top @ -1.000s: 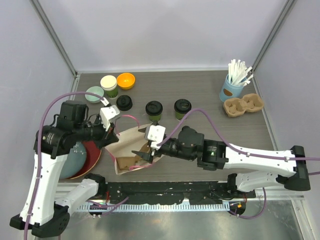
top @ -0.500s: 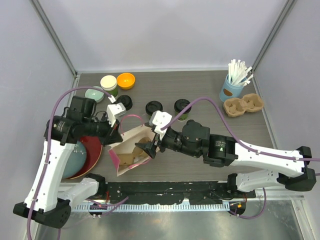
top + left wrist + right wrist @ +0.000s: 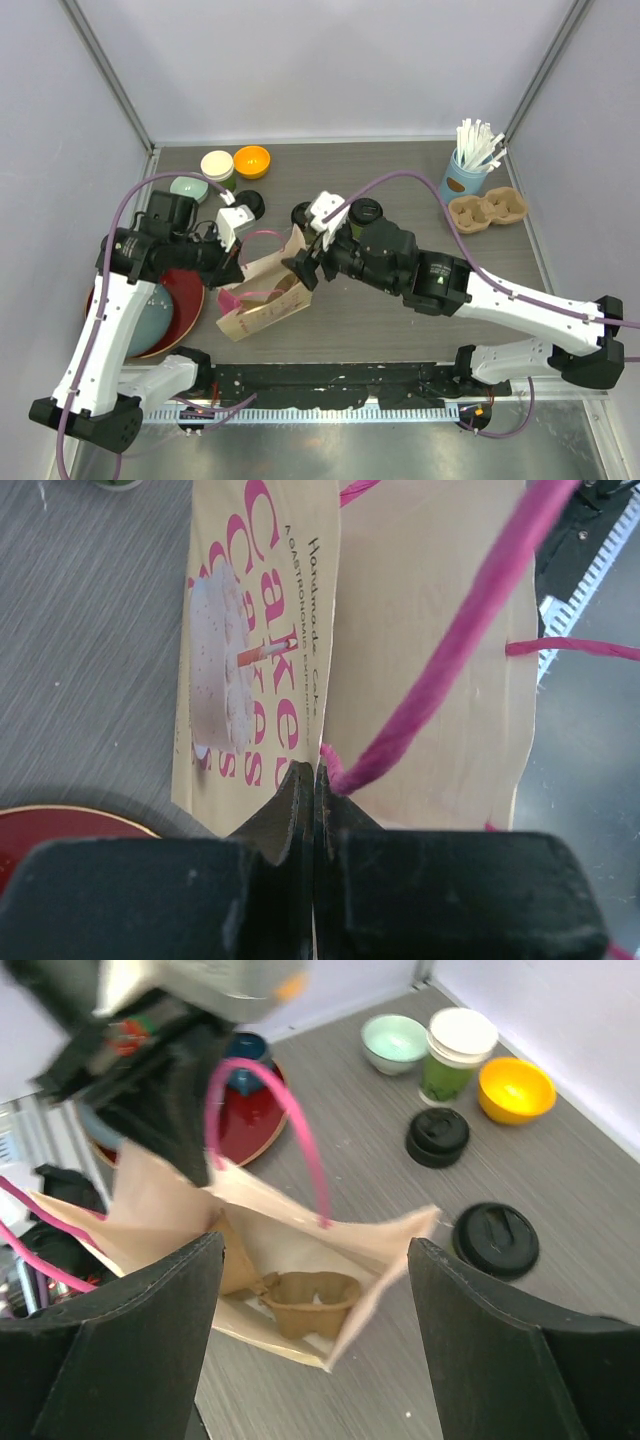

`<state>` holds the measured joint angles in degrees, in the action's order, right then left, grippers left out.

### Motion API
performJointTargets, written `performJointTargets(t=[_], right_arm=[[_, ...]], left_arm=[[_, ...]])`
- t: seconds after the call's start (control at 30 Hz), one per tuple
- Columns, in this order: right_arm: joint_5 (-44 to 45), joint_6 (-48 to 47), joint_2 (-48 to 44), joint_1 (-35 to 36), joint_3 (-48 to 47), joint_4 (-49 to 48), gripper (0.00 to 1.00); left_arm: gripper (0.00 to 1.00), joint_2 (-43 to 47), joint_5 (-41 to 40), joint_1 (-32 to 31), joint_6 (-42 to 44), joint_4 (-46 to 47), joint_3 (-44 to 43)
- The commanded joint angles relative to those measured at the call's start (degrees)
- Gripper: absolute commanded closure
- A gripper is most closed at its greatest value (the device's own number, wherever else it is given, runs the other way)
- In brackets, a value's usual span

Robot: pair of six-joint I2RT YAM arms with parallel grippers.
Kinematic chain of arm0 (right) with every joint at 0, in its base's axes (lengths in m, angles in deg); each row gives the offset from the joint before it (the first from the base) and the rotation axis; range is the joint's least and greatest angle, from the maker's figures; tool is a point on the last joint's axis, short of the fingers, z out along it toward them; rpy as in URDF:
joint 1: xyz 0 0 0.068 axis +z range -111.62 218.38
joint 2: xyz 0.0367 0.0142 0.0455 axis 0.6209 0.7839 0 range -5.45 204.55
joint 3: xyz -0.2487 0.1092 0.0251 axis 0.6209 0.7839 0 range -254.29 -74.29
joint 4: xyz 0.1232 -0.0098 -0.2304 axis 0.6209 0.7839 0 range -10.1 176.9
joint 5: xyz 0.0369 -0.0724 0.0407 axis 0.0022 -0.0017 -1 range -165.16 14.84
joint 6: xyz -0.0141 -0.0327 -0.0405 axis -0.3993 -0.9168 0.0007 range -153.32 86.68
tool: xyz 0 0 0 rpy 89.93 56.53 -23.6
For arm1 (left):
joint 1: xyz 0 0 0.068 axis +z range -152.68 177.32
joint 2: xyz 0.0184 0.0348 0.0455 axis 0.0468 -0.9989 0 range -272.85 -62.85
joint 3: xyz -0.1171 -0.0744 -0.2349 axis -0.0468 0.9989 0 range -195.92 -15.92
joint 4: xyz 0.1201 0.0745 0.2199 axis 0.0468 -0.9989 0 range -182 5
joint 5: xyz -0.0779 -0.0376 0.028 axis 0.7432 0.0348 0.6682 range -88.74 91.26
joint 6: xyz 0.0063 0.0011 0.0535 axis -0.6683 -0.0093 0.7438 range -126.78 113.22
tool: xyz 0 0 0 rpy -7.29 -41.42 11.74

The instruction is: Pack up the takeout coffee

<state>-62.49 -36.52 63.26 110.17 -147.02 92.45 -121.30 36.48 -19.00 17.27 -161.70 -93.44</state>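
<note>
Two takeout coffee cups, dark green with black lids, stand mid-table: one [image 3: 366, 211] is in plain sight, the other [image 3: 298, 214] [image 3: 497, 1241] is partly behind my right wrist. A tan paper bag [image 3: 262, 300] [image 3: 262, 1222] with pink handles stands open, with a brown cup carrier [image 3: 311, 1301] inside. My left gripper [image 3: 233, 270] [image 3: 318, 780] is shut on the bag's rim by a pink handle [image 3: 450, 660]. Just above the bag's mouth, my right gripper [image 3: 304, 270] [image 3: 315, 1260] hangs open and empty.
A loose black lid [image 3: 249, 204], a cream-lidded green cup [image 3: 219, 170], an orange bowl [image 3: 252, 160] and a mint bowl [image 3: 187, 187] sit at the back left. A red plate [image 3: 186, 311] lies left of the bag. A blue straw cup [image 3: 461, 181] and a second carrier [image 3: 487, 211] are at the back right.
The left gripper has kept hold of the bag's rim and moved down a little. The right gripper has drawn out of the bag toward the cups.
</note>
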Motion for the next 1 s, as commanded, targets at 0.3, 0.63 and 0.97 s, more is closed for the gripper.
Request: performJointTargets(t=[0.3, 0.63, 0.97], right_arm=[[9.39, 8.91, -1.82, -21.24, -2.24, 10.19, 0.21], [-2.38, 10.14, -3.93, -27.14, -0.83, 9.50, 0.22], [-2.99, 9.97, -4.28, -27.23, -0.48, 9.68, 0.23]], left_arm=[[0.96, 2.82, -13.95, 0.32, -7.26, 2.88, 4.74], [1.00, 3.00, -10.70, 0.23, -4.72, 2.09, 2.73], [1.00, 3.35, -7.71, 0.32, -2.79, -0.46, 0.52]])
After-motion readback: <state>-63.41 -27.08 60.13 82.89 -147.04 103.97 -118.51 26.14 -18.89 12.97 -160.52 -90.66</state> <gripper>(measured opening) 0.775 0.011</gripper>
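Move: The right-hand lidded cup is about 28 cm ahead of the right gripper, 10 cm to its right and 29 cm below. The left-hand lidded cup stands 15 cm to that cup's left and 1 cm nearer; the bag's middle is about 12 cm left of the right gripper, level with it fore and aft, 18 cm lower. From the left gripper, pinching the bag's edge, the bag's middle lies 7 cm right and 12 cm below, the red tray some 25 cm left, 4 cm ahead and 25 cm below. Swing the open right gripper away from the bag's mouth, about 14 cm forward and 14 cm right, sinking slightly, towards the right-hand cup, turning clockwise some 30 degrees; then ease back a little and up, fingers wide. Meanwhile keep the left pinch on the bag's edge, bringing that gripper about 3 cm left and 2 cm down with a small counter-clockwise turn, then hold nearly still. ##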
